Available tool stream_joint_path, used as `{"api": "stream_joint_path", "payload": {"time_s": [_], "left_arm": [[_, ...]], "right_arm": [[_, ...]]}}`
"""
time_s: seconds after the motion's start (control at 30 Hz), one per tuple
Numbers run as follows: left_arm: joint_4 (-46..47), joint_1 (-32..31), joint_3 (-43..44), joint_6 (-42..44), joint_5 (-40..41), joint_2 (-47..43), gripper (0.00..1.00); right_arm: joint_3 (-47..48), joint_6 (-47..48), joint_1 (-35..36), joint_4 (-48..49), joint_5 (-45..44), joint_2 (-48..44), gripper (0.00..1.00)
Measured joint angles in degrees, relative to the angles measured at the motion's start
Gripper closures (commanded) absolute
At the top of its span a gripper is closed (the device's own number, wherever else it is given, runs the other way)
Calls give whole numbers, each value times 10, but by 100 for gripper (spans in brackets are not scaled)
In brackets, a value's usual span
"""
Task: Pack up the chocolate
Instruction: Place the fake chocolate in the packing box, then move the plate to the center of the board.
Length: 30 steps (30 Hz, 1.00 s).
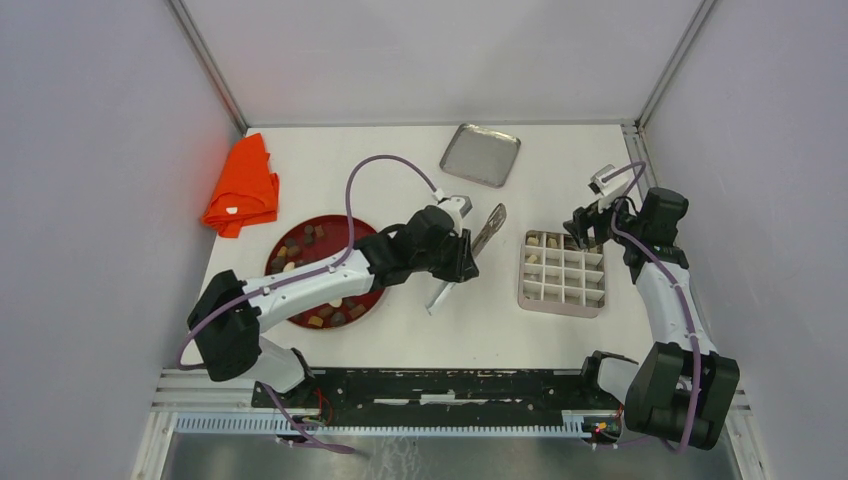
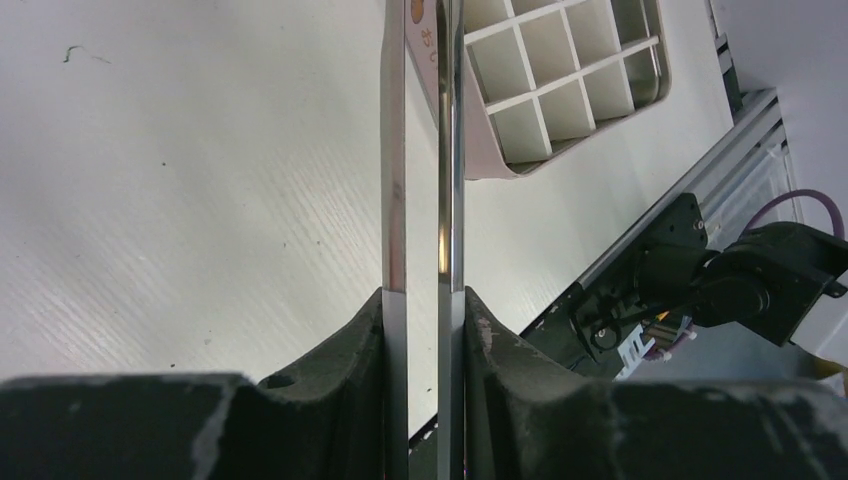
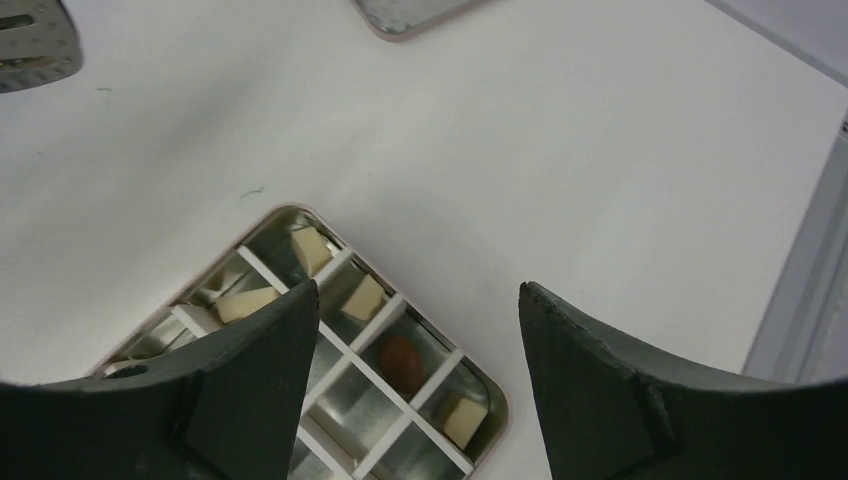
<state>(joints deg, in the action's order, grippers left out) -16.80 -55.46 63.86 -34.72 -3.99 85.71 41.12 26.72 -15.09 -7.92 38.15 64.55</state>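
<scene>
My left gripper point(image 1: 462, 262) is shut on metal tongs point(image 1: 490, 228) over the table's middle. In the left wrist view both tong arms point(image 2: 395, 150) run up between my fingers point(image 2: 372, 330) toward the divided box point(image 2: 497, 160). Small orange print shows on the box's side, too cut off to read. Chocolate pieces point(image 1: 300, 243) lie on the red plate point(image 1: 352, 228), partly under my left arm. The box point(image 1: 563, 272) holds cream pieces point(image 3: 363, 298) and a brown one point(image 3: 401, 362) in its far row. My right gripper point(image 1: 585, 228) point(image 3: 418, 290) hangs open above the box's far right corner, holding nothing.
An orange cloth point(image 1: 243, 187) lies at the far left. A flat metal tray point(image 1: 480, 154) rests at the back centre. Grey walls close in both sides, and a metal rail point(image 1: 400, 385) runs along the near edge.
</scene>
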Motion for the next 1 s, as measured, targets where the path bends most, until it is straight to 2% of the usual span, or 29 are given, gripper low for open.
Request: {"api": "stream_joint_path", "payload": {"time_s": [0.2,0.33,0.47,0.6,0.63,0.83,1.0], "left_arm": [[46,0,-37,-19,34,-25,94],[75,0,-47,-28,55,-25,94],[96,-3,-58,-33,79,-25,94],[110,-13,-59,-33,101,-25,94],[114,-16,-58,-33,107,-24,94],[124,-32,-47,-32,134,0,94],[126,-40,-30,-32,148,19,94]], "right_arm": [[-6,-35,10,16,104,0,22],[-23,-108,26,61,165,3,22],[-54,-242,53,154,208,12,22],[-106,-436,92,280,217,16,22],[-110,-453,101,289,217,16,22],[-169,-683,137,406,168,15,21],[-198,-794,161,469,141,15,18]]}}
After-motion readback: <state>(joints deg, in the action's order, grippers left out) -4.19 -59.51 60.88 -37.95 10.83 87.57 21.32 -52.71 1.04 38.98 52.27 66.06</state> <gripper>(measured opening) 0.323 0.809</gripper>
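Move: The open right hand goes for the slotted head of the tongs, which the left hand still grips; the head lies about 20 cm to the right hand's left, roughly level in reach and height. The packing box's middle is some 10 cm back and 2 cm left of the right hand, about 14 cm below, and the metal tray is around 17 cm ahead and 21 cm left. From the left hand, the tongs' head is about 9 cm ahead and 5 cm right. The right hand, fingers staying wide open, sweeps some 16 cm left, drawing back about 6 cm as it goes, over the far part of the packing box towards the tongs, while its wrist rolls strongly left-side-up (about 60 degrees) and tips its fingers downward. The left hand keeps its grip on the tongs and eases them forward a little under 3 cm, later also drifting slightly right towards the coming hand, with a small counter-clockwise turn and upward tilt. ##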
